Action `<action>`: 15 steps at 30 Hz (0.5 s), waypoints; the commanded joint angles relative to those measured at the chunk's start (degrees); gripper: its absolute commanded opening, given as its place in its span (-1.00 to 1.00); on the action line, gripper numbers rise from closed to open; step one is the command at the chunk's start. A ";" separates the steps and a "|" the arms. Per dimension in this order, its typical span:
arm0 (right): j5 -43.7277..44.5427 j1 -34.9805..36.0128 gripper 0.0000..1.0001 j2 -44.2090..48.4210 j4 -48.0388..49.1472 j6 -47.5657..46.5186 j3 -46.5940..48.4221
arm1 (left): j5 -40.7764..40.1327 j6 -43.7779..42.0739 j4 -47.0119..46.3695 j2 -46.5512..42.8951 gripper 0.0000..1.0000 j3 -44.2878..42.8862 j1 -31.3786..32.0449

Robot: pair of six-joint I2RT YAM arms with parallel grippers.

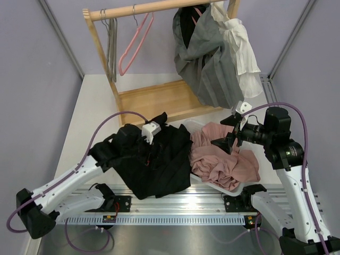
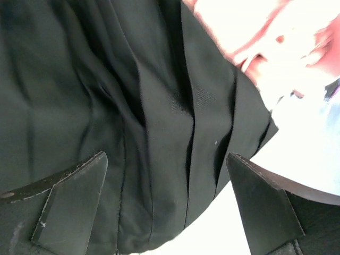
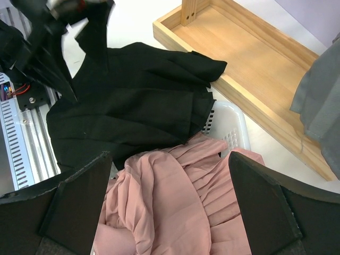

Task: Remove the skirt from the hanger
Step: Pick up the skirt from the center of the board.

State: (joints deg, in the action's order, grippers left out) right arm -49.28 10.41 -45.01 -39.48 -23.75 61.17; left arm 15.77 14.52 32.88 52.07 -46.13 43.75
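A black pleated skirt (image 1: 156, 162) lies crumpled on the table's near left, its right edge draped over the white basket (image 3: 229, 126). My left gripper (image 1: 153, 142) hangs open just above it. In the left wrist view the black skirt (image 2: 159, 122) fills the space below the spread fingers (image 2: 74, 202), which pinch nothing. An empty pink hanger (image 1: 135, 45) hangs on the wooden rail (image 1: 149, 8). My right gripper (image 1: 226, 133) stands open over a pink skirt (image 3: 175, 202) in the basket. A grey skirt (image 1: 210, 66) still hangs on the rail.
A white garment (image 1: 243, 53) hangs beside the grey skirt. Grey hangers (image 1: 111, 45) hang at the rail's left end. The rack's wooden base tray (image 1: 159, 101) lies behind the skirts. A slotted metal rail (image 1: 175, 210) runs along the near edge.
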 commanded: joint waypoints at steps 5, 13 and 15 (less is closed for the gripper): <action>-2.32 -1.19 0.99 0.28 1.78 0.37 0.01 | -0.37 1.38 -0.09 9.01 0.98 2.26 2.13; -4.07 -2.15 0.99 -0.77 2.92 0.63 -0.96 | -5.84 8.68 -9.85 8.93 0.70 10.69 4.06; -4.16 -2.15 0.99 -0.78 2.92 0.55 -1.14 | -4.88 8.77 -12.92 8.57 0.41 12.37 4.24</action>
State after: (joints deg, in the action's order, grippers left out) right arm -51.37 8.73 -45.74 -38.52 -23.57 60.20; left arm 12.05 21.47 27.18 62.06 -35.73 47.42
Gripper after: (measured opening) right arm 0.993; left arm 0.749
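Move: The black skirt lies spread under the open left hand, its middle about 12 cm below and nearly straight under it, perhaps 1 cm back. The pink skirt, heaped in the white basket, is roughly 30 cm to this hand's right and level with it. The rack's wooden tray lies some 23 cm ahead and 6 cm right. From the right hand, the black skirt's middle is about 25 cm left, 10 cm back and 26 cm down. Down onto the middle of the black skirt goes the left hand, about 10 cm with a slight draw back, the wrist tipping the fingers some 15 degrees more steeply towards the cloth. The fingers stay wide open for most of the descent, then begin to close at the bottom, reaching the skirt with a fold of it between their tips. ##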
